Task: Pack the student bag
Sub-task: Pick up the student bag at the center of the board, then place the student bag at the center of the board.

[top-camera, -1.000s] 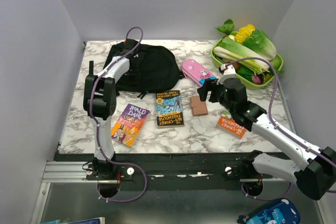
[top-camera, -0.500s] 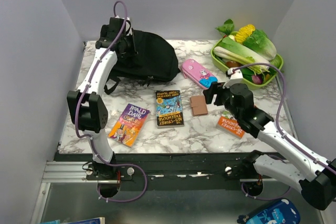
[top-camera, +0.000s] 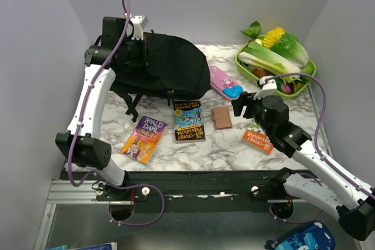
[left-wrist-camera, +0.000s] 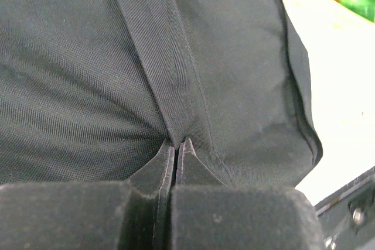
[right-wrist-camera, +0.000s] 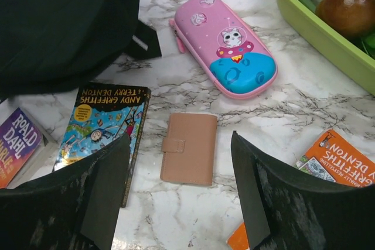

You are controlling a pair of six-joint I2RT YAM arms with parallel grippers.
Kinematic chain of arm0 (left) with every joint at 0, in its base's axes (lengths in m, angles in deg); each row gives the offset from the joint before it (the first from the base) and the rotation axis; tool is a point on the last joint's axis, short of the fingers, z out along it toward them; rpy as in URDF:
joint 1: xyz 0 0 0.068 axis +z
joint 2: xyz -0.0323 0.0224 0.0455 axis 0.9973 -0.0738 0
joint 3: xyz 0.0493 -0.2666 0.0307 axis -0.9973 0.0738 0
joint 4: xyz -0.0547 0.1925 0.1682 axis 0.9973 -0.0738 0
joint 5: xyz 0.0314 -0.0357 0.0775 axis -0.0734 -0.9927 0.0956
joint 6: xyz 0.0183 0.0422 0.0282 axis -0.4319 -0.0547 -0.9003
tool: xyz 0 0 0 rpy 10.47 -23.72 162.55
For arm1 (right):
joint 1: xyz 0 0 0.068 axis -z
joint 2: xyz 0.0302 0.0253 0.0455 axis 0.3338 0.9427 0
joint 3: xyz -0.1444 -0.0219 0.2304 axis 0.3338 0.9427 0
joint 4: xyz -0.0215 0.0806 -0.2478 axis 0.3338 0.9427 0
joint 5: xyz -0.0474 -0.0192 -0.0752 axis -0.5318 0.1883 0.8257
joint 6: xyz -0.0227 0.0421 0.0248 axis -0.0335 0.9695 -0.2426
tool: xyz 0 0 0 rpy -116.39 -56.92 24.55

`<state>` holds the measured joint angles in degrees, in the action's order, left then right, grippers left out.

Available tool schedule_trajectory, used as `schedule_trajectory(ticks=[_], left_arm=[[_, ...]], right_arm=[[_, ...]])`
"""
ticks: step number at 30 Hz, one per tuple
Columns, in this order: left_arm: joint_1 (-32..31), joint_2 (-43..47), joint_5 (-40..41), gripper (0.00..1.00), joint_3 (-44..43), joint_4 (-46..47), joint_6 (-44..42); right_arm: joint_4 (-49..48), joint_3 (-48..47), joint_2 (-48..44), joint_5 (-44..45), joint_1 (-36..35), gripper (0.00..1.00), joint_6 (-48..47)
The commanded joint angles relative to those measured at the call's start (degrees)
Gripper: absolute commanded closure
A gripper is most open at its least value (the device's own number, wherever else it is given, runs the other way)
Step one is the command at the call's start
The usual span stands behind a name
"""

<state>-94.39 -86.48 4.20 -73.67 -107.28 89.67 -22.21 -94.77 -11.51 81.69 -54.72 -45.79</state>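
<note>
The student bag (top-camera: pixel 170 71) is a black fabric backpack at the back left of the table, its top pulled up off the marble. My left gripper (top-camera: pixel 137 42) is at that top, shut on a webbing strip of the bag (left-wrist-camera: pixel 152 57), which runs straight into the gripper (left-wrist-camera: pixel 176 143). My right gripper (top-camera: pixel 241 105) hangs open above a tan wallet (right-wrist-camera: pixel 188 147), holding nothing. A corner of the bag (right-wrist-camera: pixel 64 21) fills the upper left of the right wrist view.
A pink pencil case (top-camera: pixel 224 82) lies just right of the bag. An Andy Griffiths book (top-camera: pixel 188 120), a Roald Dahl book (top-camera: pixel 145 138) and an orange book (top-camera: pixel 258 139) lie on the marble. A green vegetable tray (top-camera: pixel 307 78) stands at the back right.
My left arm has risen and lifted the bag's top, so the bag stands taller and spreads rightward. My right gripper has drifted slightly toward the near right, its jaws a little narrower.
</note>
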Motion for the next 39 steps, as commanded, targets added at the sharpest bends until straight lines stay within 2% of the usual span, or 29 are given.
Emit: schedule_trajectory(ticks=[1,5,7,9,15,17,18,19,20,21,24,26,31,33,39], left_arm=[[-0.17,8.43,-7.15,1.0,7.77,-2.7,-9.53],[-2.36,14.83,-6.72,1.0,18.66,-2.96,-17.61],[-5.34,17.39,-4.7,1.0,27.01,-1.39,-20.34],[-8.49,20.38,-2.94,1.0,34.02,0.72,-20.97],[-11.68,22.24,-1.97,0.99,44.5,5.82,-18.51],[-12.38,21.8,-2.23,0.93,46.27,6.96,-18.42],[-12.56,21.45,-2.41,0.81,47.67,7.14,-19.2],[-12.73,21.19,-2.84,0.75,48.21,7.23,-19.3],[-12.82,20.49,-3.11,0.69,48.39,6.89,-19.56],[-12.82,20.22,-3.11,0.58,48.39,6.71,-19.82],[-12.82,19.95,-3.29,0.41,46.73,6.18,-20.26],[-12.82,19.25,-3.02,0.35,44.71,5.66,-20.09],[-11.16,15.13,-0.3,0.34,36.89,8.54,-17.72],[-10.45,10.92,0.31,0.33,33.56,11.36,-15.18],[-9.75,-2.97,-5.3,0.32,25.9,13.21,-8.07]], right_arm=[[1.2,-2.31,-1.64,2.52,-0.37,0.23,-1.81],[1.29,-3.1,-1.12,1.91,-0.37,0.23,-2.17],[1.11,-3.63,-0.15,1.64,-0.37,0.23,-2.17],[0.59,-4.07,0.55,0.86,-0.37,0.23,-2.34],[-2.74,-5.48,6.26,-2.13,-0.72,0.24,-2.26],[-3.72,-6.09,9.76,-2.84,-1.33,0.24,-2.17],[-4.94,-6.27,11.35,-3.54,-1.6,0.24,-2.08],[-5.56,-6.62,12.85,-3.98,-2.04,0.23,-2.17],[-6.0,-6.88,14.17,-4.33,-2.65,0.23,-2.25],[-6.44,-7.93,17.57,-4.77,-3.01,0.23,-2.52],[-8.37,-10.65,24.0,-6.18,-4.24,0.2,-3.13],[-10.21,-11.98,26.82,-7.41,-4.68,0.19,-3.48],[-15.32,-14.62,33.15,-11.63,-5.56,0.18,-4.19],[-17.33,-14.71,34.3,-12.94,-5.91,0.18,-3.93],[-19.89,-10.85,34.05,-12.25,-7.67,0.19,-2.78]])
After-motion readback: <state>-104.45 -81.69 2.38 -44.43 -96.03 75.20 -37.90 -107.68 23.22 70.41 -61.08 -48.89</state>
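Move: The left hand still pinches the raised student bag. The place to bring it down, at the board's centre, lies about 13 cm back, 6 cm right and 28 cm below; the Treehouse book is some 9 cm back and 13 cm right, the Roald Dahl book 17 cm back and 6 cm left. From the right hand the bag's middle is about 23 cm ahead and 30 cm left, the brown notebook 5 cm ahead and 5 cm left, the pink case 20 cm ahead and 1 cm left. Draw the left gripper, still pinching the bag, back about 17 cm and down 19 cm towards the board's front centre, turning it clockwise roughly 25 degrees; open the fingers there to let go, then go forward and up over the bag. Bring the open right gripper left about 14 cm, with some dip and reach forward, over the bag's right part. ##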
